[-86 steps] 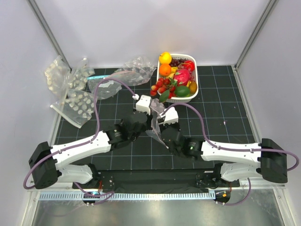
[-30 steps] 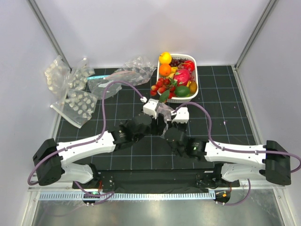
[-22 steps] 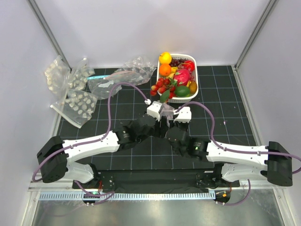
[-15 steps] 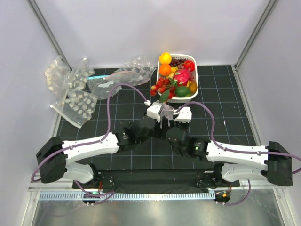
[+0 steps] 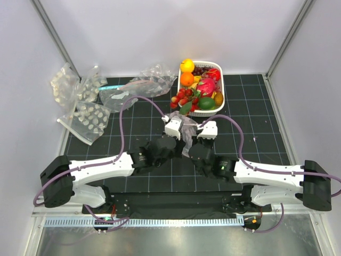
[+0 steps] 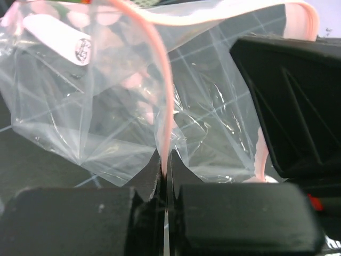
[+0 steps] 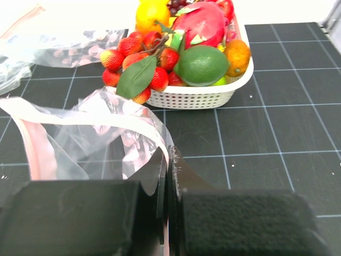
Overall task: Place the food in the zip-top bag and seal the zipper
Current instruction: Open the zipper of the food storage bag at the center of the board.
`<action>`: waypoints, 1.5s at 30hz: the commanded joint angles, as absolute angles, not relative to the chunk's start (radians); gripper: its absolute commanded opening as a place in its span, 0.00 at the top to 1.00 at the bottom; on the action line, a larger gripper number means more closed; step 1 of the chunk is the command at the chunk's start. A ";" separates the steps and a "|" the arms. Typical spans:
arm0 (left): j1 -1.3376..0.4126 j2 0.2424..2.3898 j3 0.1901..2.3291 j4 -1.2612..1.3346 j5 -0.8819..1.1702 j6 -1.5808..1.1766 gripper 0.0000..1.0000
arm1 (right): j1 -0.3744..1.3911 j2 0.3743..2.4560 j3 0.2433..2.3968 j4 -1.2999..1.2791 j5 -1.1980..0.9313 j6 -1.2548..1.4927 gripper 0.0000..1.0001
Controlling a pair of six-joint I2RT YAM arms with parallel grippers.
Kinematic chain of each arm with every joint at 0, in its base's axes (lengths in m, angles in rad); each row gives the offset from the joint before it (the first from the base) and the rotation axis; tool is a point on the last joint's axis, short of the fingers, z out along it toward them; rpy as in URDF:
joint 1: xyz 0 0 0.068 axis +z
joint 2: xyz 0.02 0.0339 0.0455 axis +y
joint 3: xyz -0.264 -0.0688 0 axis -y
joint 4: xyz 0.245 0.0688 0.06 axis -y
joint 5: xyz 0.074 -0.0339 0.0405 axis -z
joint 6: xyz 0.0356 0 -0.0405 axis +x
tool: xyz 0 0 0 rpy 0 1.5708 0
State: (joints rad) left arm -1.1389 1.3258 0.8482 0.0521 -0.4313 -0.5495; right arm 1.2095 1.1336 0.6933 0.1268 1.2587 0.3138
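The zip-top bag [image 5: 187,126] hangs in the middle of the mat, held between both grippers. My left gripper [image 6: 164,160] is shut on the pinkish zipper [image 6: 162,80], which curves up over the clear film [image 6: 101,106]. My right gripper [image 7: 169,160] is shut on the bag's other mouth edge [image 7: 80,118], so the mouth stands open. From above, the left gripper [image 5: 183,136] and right gripper [image 5: 192,137] almost touch. The food lies behind the bag: strawberries [image 7: 133,53] with a green leaf [image 7: 136,77] hang over the basket's rim, and the dragon fruit [image 7: 200,24] is inside.
The white basket [image 5: 219,90] at the back also holds oranges [image 5: 186,72], a green fruit [image 7: 202,65] and dark grapes. Spare dotted bags [image 5: 85,114] and a crumpled clear bag [image 5: 154,77] lie at the back left. Walls close in both sides.
My left gripper, open half a second ago, has shut on the zipper strip. Both arms have shifted a little to the right with the bag since the earliest frame.
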 commanded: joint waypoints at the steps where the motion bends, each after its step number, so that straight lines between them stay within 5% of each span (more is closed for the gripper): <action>1: -1.140 1.246 0.865 0.034 -0.537 -0.531 1.00 | 1.204 1.104 0.695 0.172 1.238 0.344 0.99; 9: -1.144 1.155 0.991 -0.242 -0.733 -0.399 1.00 | 1.163 1.146 0.698 0.213 0.916 0.327 0.99; 17: -1.160 1.333 1.213 -0.634 -0.919 -0.391 1.00 | 0.921 1.314 0.751 0.215 0.289 0.526 0.99; 22: -1.158 1.462 1.295 -0.712 -0.954 -0.410 1.00 | 0.905 1.414 0.844 0.092 0.265 0.499 0.96; 24: -1.151 1.492 1.299 -0.715 -0.937 -0.403 1.00 | 0.904 1.408 0.841 0.078 0.311 0.491 0.88; 25: -1.135 1.497 1.299 -0.715 -0.927 -0.400 1.00 | 0.904 1.404 0.839 0.068 0.334 0.491 0.72; 26: -1.121 1.505 1.299 -0.713 -0.890 -0.400 1.00 | 0.904 1.393 0.838 0.057 0.357 0.491 0.68; 33: -0.993 1.520 1.261 -0.661 -0.689 -0.388 1.00 | 0.900 1.318 0.805 0.025 0.479 0.488 0.57; 36: -0.974 1.531 1.253 -0.641 -0.654 -0.388 1.00 | 0.900 1.269 0.782 0.026 0.523 0.492 0.40; 45: -0.913 1.494 1.217 -0.583 -0.555 -0.406 1.00 | 0.900 1.166 0.710 0.078 0.560 0.489 0.37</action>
State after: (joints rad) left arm -0.9253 1.5333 1.2339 -0.6308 -0.6083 -0.4072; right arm 0.8993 1.1946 0.7212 0.0299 0.5144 0.4858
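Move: Both hands already pinch the zipper edge of the zip-top bag. Its body hangs about 5 cm ahead of the left fingers and 6 cm below them; from the right fingers it lies some 3 cm ahead, 6 cm left and 10 cm below. The fruit basket stands roughly 27 cm ahead of the right hand, 4 cm right and 14 cm lower, its red fruits about 21 cm ahead, 4 cm left and 12 cm lower. Leftward with both hands on the bag: the left arcs up about 7 cm and back down, ending some 10 cm left and 7 cm forward, rolled left side up, still pinching the zipper. The right swings left, forward and down, turning counter-clockwise, opens low to let go of its edge, then draws back right and up about 5 cm, fingers wide. ##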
